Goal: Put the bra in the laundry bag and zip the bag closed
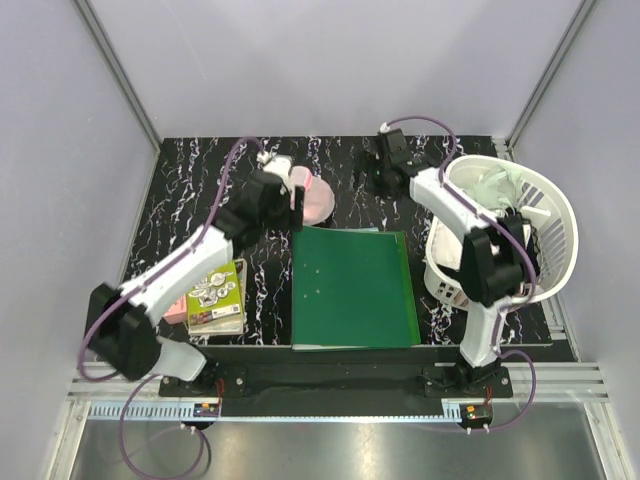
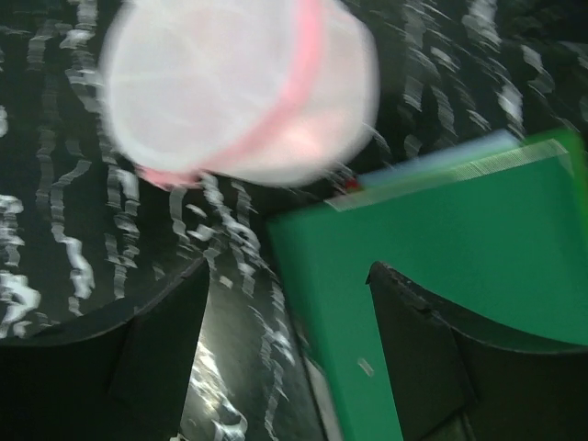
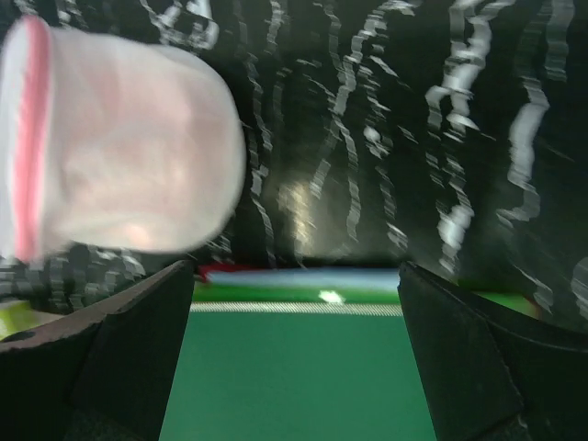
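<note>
The laundry bag, a small white mesh dome with a pink rim, lies on the black marbled table just behind the green folder. It is blurred in the left wrist view and in the right wrist view. The bra is hidden; only a pink tint shows through the mesh. My left gripper hovers at the bag's left edge, open, with table and folder showing in its gap. My right gripper hangs to the bag's right, apart from it, open and holding nothing.
A green folder lies flat mid-table, its far edge close to the bag. A big white slatted basket with clothes stands at the right, behind my right arm. Two books lie at the front left.
</note>
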Available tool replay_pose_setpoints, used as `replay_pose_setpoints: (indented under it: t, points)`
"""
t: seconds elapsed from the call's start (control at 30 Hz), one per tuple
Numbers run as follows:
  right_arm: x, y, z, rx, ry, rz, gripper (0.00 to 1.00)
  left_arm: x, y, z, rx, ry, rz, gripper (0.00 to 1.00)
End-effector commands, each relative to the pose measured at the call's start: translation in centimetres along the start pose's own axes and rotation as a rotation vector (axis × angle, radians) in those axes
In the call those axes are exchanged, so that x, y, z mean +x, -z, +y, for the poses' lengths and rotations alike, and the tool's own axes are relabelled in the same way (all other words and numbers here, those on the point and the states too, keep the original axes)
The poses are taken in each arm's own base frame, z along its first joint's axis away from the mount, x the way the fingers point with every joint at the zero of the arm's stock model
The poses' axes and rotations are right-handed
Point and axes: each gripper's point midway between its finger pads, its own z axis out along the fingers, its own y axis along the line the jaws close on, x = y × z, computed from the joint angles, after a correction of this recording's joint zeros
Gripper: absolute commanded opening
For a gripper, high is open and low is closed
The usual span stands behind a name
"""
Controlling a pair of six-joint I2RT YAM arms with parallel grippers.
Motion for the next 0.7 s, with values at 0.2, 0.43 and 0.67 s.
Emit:
replay_pose_setpoints:
  t: [0.2,0.43,0.67]
  points:
    - [10.6,14.5,2.5,-0.037,0.254,-0.153,1.00,4.7,11.8,-9.1,0.436,0.029,-0.283,0.89]
    - [18.4,20.5,4.5,-0.463,0.059,-0.164,1.00,10.3,17.4,-8.7,0.731,0.178,-0.354,0.99]
    - [21.3,23.6,1.4,-0.653,-0.189,-0.217,1.00,13.0,20.4,-7.3,0.942,0.311,-0.510,0.99]
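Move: The laundry bag, lying free on the table, is roughly 15 cm straight ahead of the left hand and some 14 cm below it. From that hand the green folder's middle sits about 10 cm back and 14 cm to the right, the yellow book 10 cm back and 19 cm to the left. The right hand has the bag about 6 cm ahead, 15 cm to its left and 12 cm down; the basket's middle is some 9 cm back and 33 cm to its right. The laundry bag is left behind as both arms, already off it, sweep quickly back towards their bases. The right goes about 30 cm over the green folder, rising slightly, fingers staying wide open; its wrist first rolls left side down, then the other way. The left draws back some 23 cm, drifting right early on, and opens from three-quarters to fully wide while rolling left side down about 40 degrees. ##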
